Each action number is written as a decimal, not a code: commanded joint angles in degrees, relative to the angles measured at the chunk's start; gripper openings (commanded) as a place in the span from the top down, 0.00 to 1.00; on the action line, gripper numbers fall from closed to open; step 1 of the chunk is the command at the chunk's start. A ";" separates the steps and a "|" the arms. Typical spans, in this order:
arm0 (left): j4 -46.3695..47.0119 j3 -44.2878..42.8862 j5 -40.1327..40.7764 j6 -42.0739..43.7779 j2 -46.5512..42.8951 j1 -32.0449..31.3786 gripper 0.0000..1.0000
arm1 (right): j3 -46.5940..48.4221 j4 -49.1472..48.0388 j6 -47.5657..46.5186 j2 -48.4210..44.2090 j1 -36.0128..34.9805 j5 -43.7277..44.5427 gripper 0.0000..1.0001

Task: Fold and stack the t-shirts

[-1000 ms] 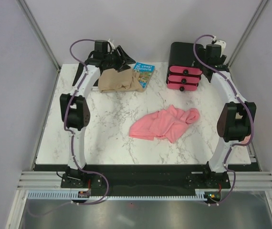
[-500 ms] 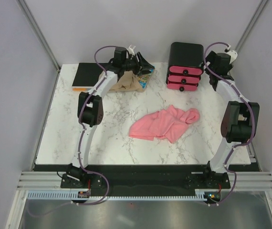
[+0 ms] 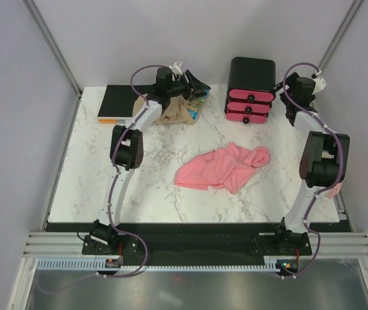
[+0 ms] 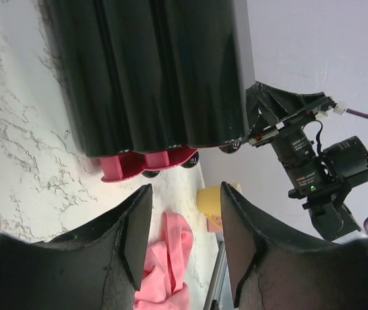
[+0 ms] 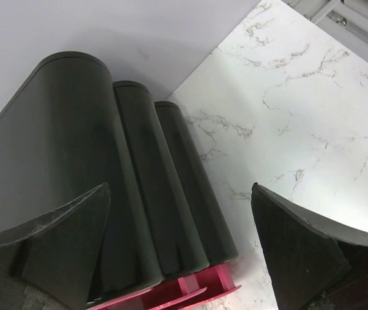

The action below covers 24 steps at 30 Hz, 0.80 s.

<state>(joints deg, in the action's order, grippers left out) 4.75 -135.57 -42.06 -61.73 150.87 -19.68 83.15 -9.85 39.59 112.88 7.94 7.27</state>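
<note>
A salmon-pink t-shirt (image 3: 223, 168) lies crumpled on the marble table, right of centre. It also shows in the left wrist view (image 4: 171, 258), low between the fingers and far off. My left gripper (image 3: 194, 84) is open and empty at the back of the table, above a tan cloth (image 3: 174, 111); in its own view (image 4: 185, 190) it looks toward the black box. My right gripper (image 3: 291, 102) is open wide and empty at the back right, beside that box; its own view (image 5: 181, 194) shows the box's edge between the fingers.
A black box with pink drawer fronts (image 3: 251, 90) stands at the back, also in both wrist views (image 4: 152, 71) (image 5: 126, 194). A colourful book (image 3: 197, 105) lies by the tan cloth. A flat black book (image 3: 116, 103) lies back left. A yellow object (image 4: 210, 200) sits at the right table edge.
My left arm has swung right along the back edge, uncovering the flat black book, and now hovers over the tan cloth's right end. My right wrist has drawn back to the right. The pink t-shirt has not moved.
</note>
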 commanded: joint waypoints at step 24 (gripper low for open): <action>10.01 -2.95 3.65 -7.35 5.93 -3.00 0.50 | -3.53 -2.02 2.24 3.14 -3.90 -14.04 0.02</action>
<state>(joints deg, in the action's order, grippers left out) 13.82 -139.50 -39.92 -69.82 160.22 -22.85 78.87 -9.39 43.66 121.23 5.56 -5.19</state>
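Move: The black box with the pink drawers stands between my hands: its middle is about 18 cm to the right of my left hand, 4 cm farther out and 8 cm lower; from my right hand it is some 17 cm to the left, 3 cm farther out and 8 cm below. The blue book lies on the table almost under my left hand, about 4 cm farther out and 2 cm to its left. The pink t-shirt lies some 22 cm back from my left hand, 8 cm to its right and 18 cm down. I drop my wide-open right hand about 12 cm beside the box and sweep it some 7 cm left as it gets low, tipping its fingers down and turning them counter-clockwise, so the left finger comes against the box's right side near the front and pushes it left. Meanwhile I lower my half-open left hand, then ease it right to the drawers' left end, about 5 cm down and 4 cm across. ##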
